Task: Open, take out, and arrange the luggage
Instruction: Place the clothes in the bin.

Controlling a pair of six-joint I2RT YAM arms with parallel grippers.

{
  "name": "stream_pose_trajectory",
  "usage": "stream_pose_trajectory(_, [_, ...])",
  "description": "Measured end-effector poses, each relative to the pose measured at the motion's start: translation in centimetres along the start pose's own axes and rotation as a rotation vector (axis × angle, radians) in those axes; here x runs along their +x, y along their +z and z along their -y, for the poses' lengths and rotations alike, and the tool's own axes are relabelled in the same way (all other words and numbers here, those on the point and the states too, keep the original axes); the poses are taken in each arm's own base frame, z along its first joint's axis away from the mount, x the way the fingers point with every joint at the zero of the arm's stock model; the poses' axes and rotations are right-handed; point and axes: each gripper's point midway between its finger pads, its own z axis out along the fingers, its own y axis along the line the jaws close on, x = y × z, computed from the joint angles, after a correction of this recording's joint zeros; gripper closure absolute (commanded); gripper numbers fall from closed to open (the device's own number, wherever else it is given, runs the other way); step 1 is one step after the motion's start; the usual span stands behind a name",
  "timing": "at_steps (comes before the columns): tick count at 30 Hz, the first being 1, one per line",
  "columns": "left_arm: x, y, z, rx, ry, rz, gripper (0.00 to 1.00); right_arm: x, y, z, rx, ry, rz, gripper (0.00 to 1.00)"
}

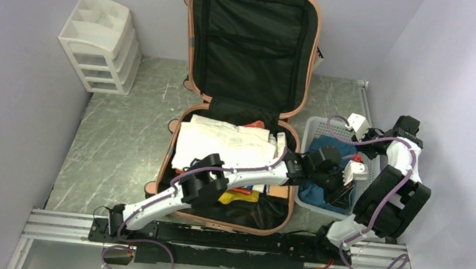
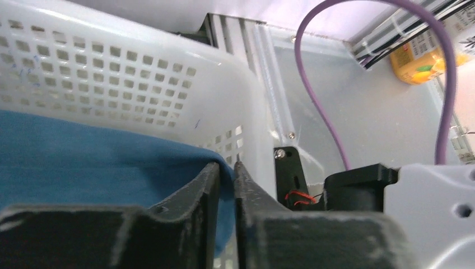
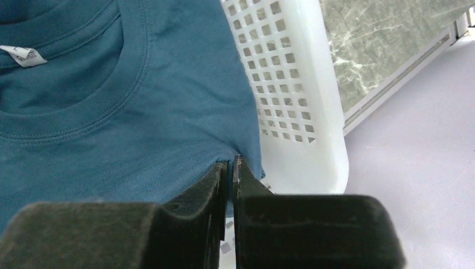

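The salmon-pink luggage [image 1: 165, 167] lies open, its black-lined lid leaning on the back wall. To its right a white slotted basket [image 1: 317, 124] holds a blue T-shirt [image 1: 320, 147]. My left gripper [image 1: 329, 175] reaches across the luggage into the basket. In the left wrist view its jaws [image 2: 226, 165] are nearly together, with a fold of the T-shirt [image 2: 84, 157] between them at the basket wall [image 2: 112, 61]. My right gripper [image 1: 345, 193] is in the basket too. Its jaws [image 3: 230, 162] are shut on the edge of the T-shirt [image 3: 112, 112], beside the basket wall [image 3: 291, 84].
Folded white clothing [image 1: 221, 143] and yellow and orange items [image 1: 242, 194] fill the luggage's lower half. A white drawer unit [image 1: 101, 44] stands at the back left. Walls close in on three sides. The arms' rail [image 1: 210, 239] runs along the near edge.
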Motion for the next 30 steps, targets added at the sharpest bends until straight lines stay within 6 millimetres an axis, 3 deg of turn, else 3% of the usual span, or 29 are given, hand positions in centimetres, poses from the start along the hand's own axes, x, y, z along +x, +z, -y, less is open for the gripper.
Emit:
stream_pose_trajectory(4, [-0.6,0.7,1.3,0.033,-0.001,0.016,0.26,0.2,0.2,1.0,0.031,-0.016,-0.002,0.38])
stream_pose_trajectory(6, [-0.6,1.3,2.4,0.058,-0.001,0.017,0.05,0.1,0.1,1.7,0.058,-0.023,0.0,0.26])
stream_pose_trajectory(11, [-2.0,1.1,2.1,0.04,0.016,0.042,0.03,-0.4,-0.5,3.3,0.121,-0.029,0.005,0.01])
stream_pose_trajectory(16, [-3.5,0.6,2.4,0.037,0.065,0.06,0.04,-2.0,-2.8,5.5,0.199,-0.012,0.014,0.0])
stream_pose_trajectory(20, [-4.1,-0.9,1.3,-0.008,0.092,0.045,0.04,-3.9,-5.5,8.0,0.302,0.013,0.028,0.0])
stream_pose_trajectory(25, [-6.6,-6.9,-1.8,-0.105,0.118,0.044,0.04,-5.7,-7.7,9.3,0.369,0.108,0.065,0.0])
stream_pose_trajectory(30, [-9.5,-18.0,-5.6,-0.302,0.214,0.019,0.04,-7.0,-7.1,6.2,0.326,0.189,0.076,0.02])
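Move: Both shut grippers hold edges of the blue shirt, already inside the bin. Its middle lies about 8 cm ahead of the left gripper, 6 cm to its left and 6 cm below; from the right gripper it is roughly 10 cm back, 9 cm left and 5 cm below. The bin's middle is some 3 cm ahead and 3 cm right of the shirt's. The small tan box in the suitcase stands about 22 cm left of the left gripper, 2 cm ahead, 6 cm below. Open both grippers wide and let go of the shirt's edges inside the bin. Lift the right one about 12 cm, easing slightly forward and turning some 15 degrees clockwise as it tips up. Ease the left one slightly back while it opens, raise it a little, then sweep it quickly forward, left and up towards the bin's far left corner, its wrist turning about 20 degrees. ##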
